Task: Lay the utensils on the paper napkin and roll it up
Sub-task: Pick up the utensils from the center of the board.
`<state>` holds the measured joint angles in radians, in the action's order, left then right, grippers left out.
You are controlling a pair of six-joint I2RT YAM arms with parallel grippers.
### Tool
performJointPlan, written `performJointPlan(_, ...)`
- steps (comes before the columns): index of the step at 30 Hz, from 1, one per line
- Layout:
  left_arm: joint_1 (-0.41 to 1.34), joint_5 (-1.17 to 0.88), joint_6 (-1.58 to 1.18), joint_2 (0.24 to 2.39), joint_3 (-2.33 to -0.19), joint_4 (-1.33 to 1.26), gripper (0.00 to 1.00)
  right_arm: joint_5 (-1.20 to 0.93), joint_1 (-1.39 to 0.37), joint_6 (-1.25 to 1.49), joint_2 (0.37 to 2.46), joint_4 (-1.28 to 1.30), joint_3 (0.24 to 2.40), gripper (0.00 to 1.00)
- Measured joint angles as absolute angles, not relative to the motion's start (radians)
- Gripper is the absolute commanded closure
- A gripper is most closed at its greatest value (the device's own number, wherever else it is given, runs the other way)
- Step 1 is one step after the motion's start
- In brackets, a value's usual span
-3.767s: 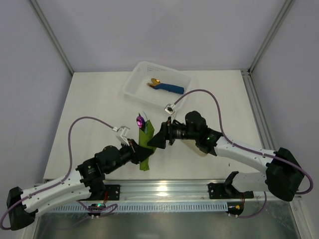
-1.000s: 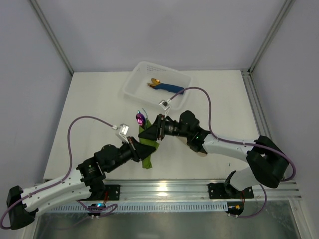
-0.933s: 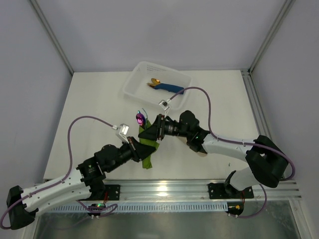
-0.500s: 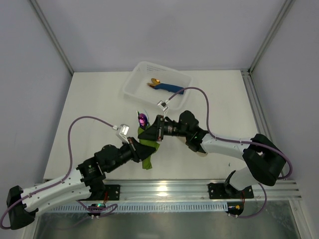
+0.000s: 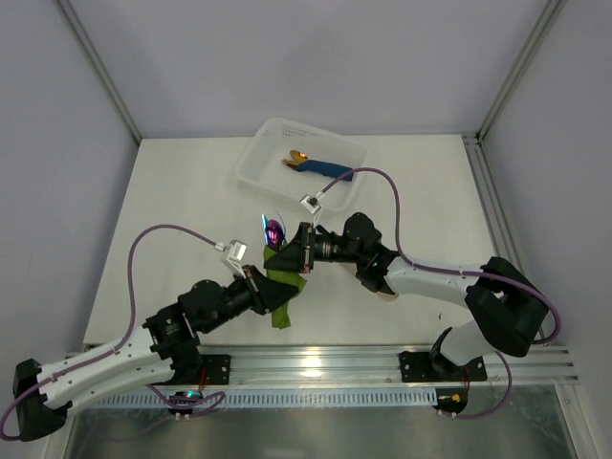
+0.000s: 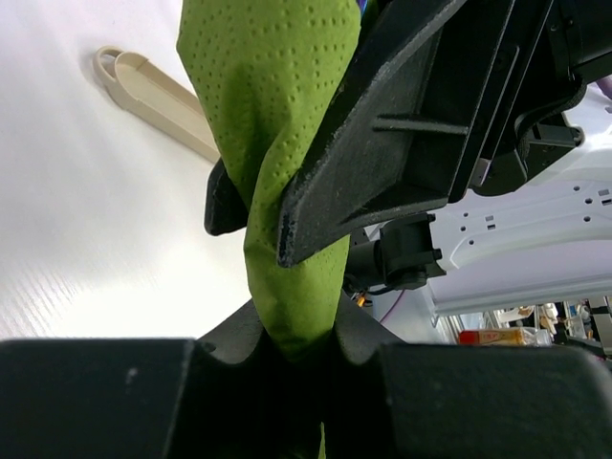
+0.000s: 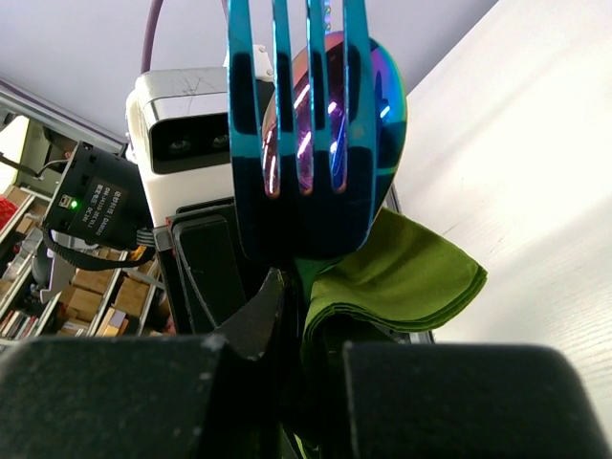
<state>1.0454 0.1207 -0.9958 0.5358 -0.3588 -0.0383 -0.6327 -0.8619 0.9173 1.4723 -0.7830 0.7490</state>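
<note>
The paper napkin point(image 5: 280, 312) is an olive-green bundle wrapped round the utensils, held above the table between both arms. A rainbow spoon bowl point(image 5: 274, 232) sticks out of its top end. In the right wrist view a blue fork and the spoon point(image 7: 306, 143) rise above the folded napkin point(image 7: 406, 277). My left gripper point(image 5: 260, 287) is shut on the napkin's lower part point(image 6: 277, 115), pinching it tight. My right gripper point(image 5: 293, 256) is shut on the bundle just below the utensil heads. The utensil handles are hidden inside the paper.
A white tray point(image 5: 256, 163) at the back holds a blue rolled napkin with gold cutlery point(image 5: 323, 169). A beige oblong piece point(image 6: 158, 91) lies on the table under the right arm. A metal rail runs along the table's near edge.
My right gripper has slid left onto the upper part of the bundle and shut on it. The spoon bowl has shifted slightly up and right. The left gripper has kept its hold.
</note>
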Motion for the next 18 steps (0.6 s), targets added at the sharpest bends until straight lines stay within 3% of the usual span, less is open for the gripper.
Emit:
performJointPlan(4, 1.046, 0.121, -0.995, 0.526, -0.361, -0.021, 0.68, -0.636, -0.863, 0.925, 1.470, -0.782, 0.747, 0.96)
performJointPlan(8, 1.045, 0.131, -0.996, 0.509, -0.374, 0.001, 0.61, -0.651, -0.863, 0.928, 1.470, -0.769, 0.738, 0.96)
performJointPlan(18, 1.045, 0.133, -1.004, 0.453, -0.377, 0.048, 0.57, -0.670, -0.863, 0.949, 1.470, -0.776, 0.721, 0.96)
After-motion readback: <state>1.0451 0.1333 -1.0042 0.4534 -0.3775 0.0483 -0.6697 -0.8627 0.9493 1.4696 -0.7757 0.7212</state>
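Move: In the left hand's still-shut fingers is the lower half of the rolled napkin, its middle about 1 cm ahead of that hand and 1 cm above it. From there the spoon head stands some 13 cm ahead and 5 cm higher, with the fork head roughly 1 cm beyond the spoon. From the right hand, already pinching the bundle nearer the utensils, the napkin's middle is about 5 cm back and 3 cm lower, at the same left-right place. Opening to a bit under half, the left fingers let go of the napkin's lower half while the hand eases about 1 cm to the left and 1 cm up, the jaws still standing either side of the cloth. The right hand keeps its pinch on the upper part of the bundle and draws it slowly down and back, roughly 1 cm each, barely tilting. ##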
